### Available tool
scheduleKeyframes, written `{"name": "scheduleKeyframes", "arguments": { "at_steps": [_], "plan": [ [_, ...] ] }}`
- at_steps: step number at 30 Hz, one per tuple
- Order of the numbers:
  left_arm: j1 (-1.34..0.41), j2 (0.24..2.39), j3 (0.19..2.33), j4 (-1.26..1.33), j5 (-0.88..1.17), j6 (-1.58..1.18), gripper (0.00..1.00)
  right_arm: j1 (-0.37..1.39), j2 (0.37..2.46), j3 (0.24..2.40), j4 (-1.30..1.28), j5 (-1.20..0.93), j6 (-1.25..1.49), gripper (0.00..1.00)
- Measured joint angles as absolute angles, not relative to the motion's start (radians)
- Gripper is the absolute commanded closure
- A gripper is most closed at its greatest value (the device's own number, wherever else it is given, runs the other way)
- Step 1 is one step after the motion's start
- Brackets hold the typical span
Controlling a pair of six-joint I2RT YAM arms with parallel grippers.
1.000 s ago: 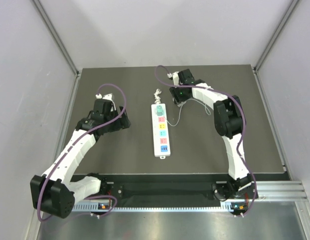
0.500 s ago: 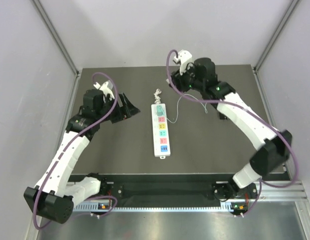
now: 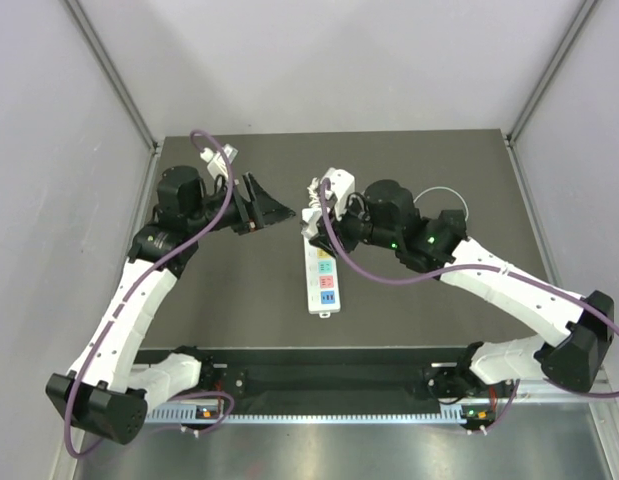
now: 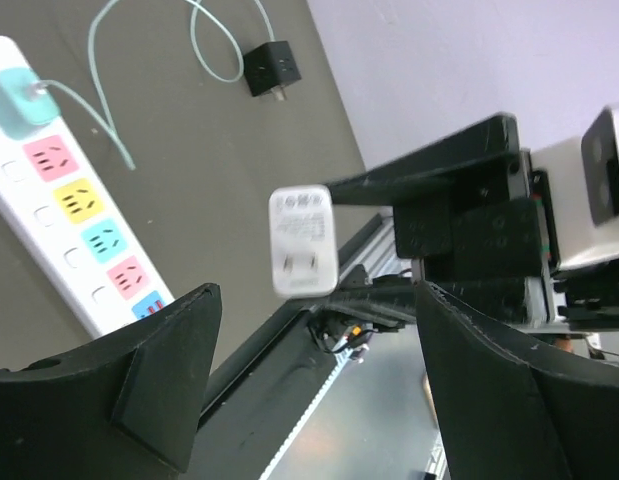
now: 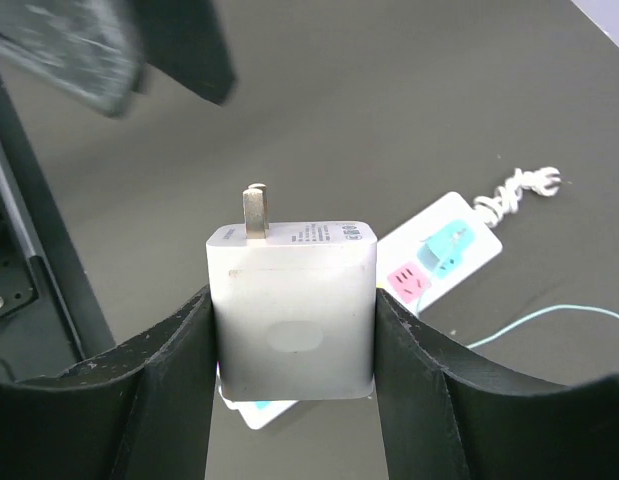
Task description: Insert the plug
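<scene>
The teal plug point(image 4: 11, 105) sits on the end socket of the white power strip point(image 4: 79, 230); its thin pale cable point(image 4: 214, 40) loops off to a black cube point(image 4: 269, 68). In the right wrist view the teal plug point(image 5: 447, 245) shows below and beyond the fingers. My right gripper point(image 5: 292, 300) is shut on a small white square block point(image 5: 289, 335), metal prongs pointing out from the fingertips, held in the air above the strip. My left gripper point(image 3: 274, 212) is open and empty, raised left of the strip. It faces the white block point(image 4: 305, 243), which hangs beyond its fingertips.
The power strip point(image 3: 323, 275) lies lengthwise mid-table, with coloured sockets in a row. My right wrist covers its far end in the top view. A knotted white cord point(image 5: 524, 185) trails from that end. Grey walls enclose the dark mat, and a metal rail runs along the near edge.
My right arm has swung from the back of the table forward and left to above the strip's far end, carrying the white block. My left gripper has risen and turned towards it.
</scene>
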State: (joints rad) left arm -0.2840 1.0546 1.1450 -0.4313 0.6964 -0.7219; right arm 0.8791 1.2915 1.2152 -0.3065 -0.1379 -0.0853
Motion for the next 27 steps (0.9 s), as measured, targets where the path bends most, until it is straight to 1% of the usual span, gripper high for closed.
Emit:
{"name": "scheduleKeyframes", "arguments": {
  "at_steps": [8,11,12,13,15,16,19,20,21,23,24,26,27],
  "plan": [
    [-0.326,1.087,1.058,-0.350,0.730,-0.788,0.20,0.950,1.290,1.215,-0.276,-0.120,-0.074,1.00],
    [-0.335,1.098,1.028,-0.347,0.734,-0.796,0.22,0.960,1.290,1.216,-0.275,-0.109,-0.074,1.00],
    [-0.336,1.098,1.020,-0.345,0.736,-0.799,0.24,0.962,1.291,1.216,-0.275,-0.107,-0.074,1.00],
    [-0.336,1.097,1.011,-0.342,0.741,-0.806,0.37,0.964,1.293,1.217,-0.278,-0.105,-0.074,1.00],
    [-0.336,1.097,1.000,-0.323,0.753,-0.820,0.48,0.968,1.303,1.217,-0.284,-0.099,-0.074,1.00],
    [-0.337,1.096,0.992,-0.307,0.761,-0.828,0.56,0.969,1.310,1.217,-0.284,-0.096,-0.074,1.00],
    [-0.337,1.095,0.958,-0.254,0.788,-0.866,0.64,0.971,1.323,1.217,-0.290,-0.086,-0.073,0.97],
    [-0.337,1.095,0.944,-0.237,0.796,-0.882,0.72,0.973,1.324,1.217,-0.294,-0.081,-0.073,0.97],
    [-0.336,1.095,0.932,-0.222,0.804,-0.898,0.76,0.974,1.324,1.217,-0.301,-0.076,-0.072,0.95],
    [-0.336,1.098,0.917,-0.203,0.810,-0.920,0.89,0.974,1.324,1.211,-0.304,-0.072,-0.065,0.92],
    [-0.335,1.100,0.911,-0.194,0.813,-0.927,1.00,0.975,1.324,1.209,-0.304,-0.070,-0.061,0.82],
    [-0.335,1.110,0.899,-0.173,0.823,-0.945,1.00,0.975,1.324,1.204,-0.306,-0.061,-0.053,0.68],
    [-0.334,1.116,0.892,-0.162,0.830,-0.958,1.00,0.975,1.324,1.201,-0.307,-0.057,-0.049,0.55]
  ]
}}
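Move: The white plug, held in the right hand's fingertips, is about 5 cm to the right of the open left gripper, 1 cm ahead and 4 cm below it. From the right hand, the left gripper stands some 6 cm to the left and 5 cm above, about level fore and aft. The power strip's middle lies 10 cm ahead of the left hand, 5 cm to its right and 30 cm below; the teal plug in its far end lies 21 cm ahead, 4 cm right and 29 cm below. The left hand sinks about 6 cm and eases some 3 cm to the right onto the held white plug, its fingers tipping down by about 15 degrees, and from about halfway they close from wide open until they pinch the plug by its sides. The right hand keeps its grip on the plug and brings it in, drawing back and left about 2 cm each, then holds that place over the table while sinking a couple of centimetres beside the closing left fingers. ##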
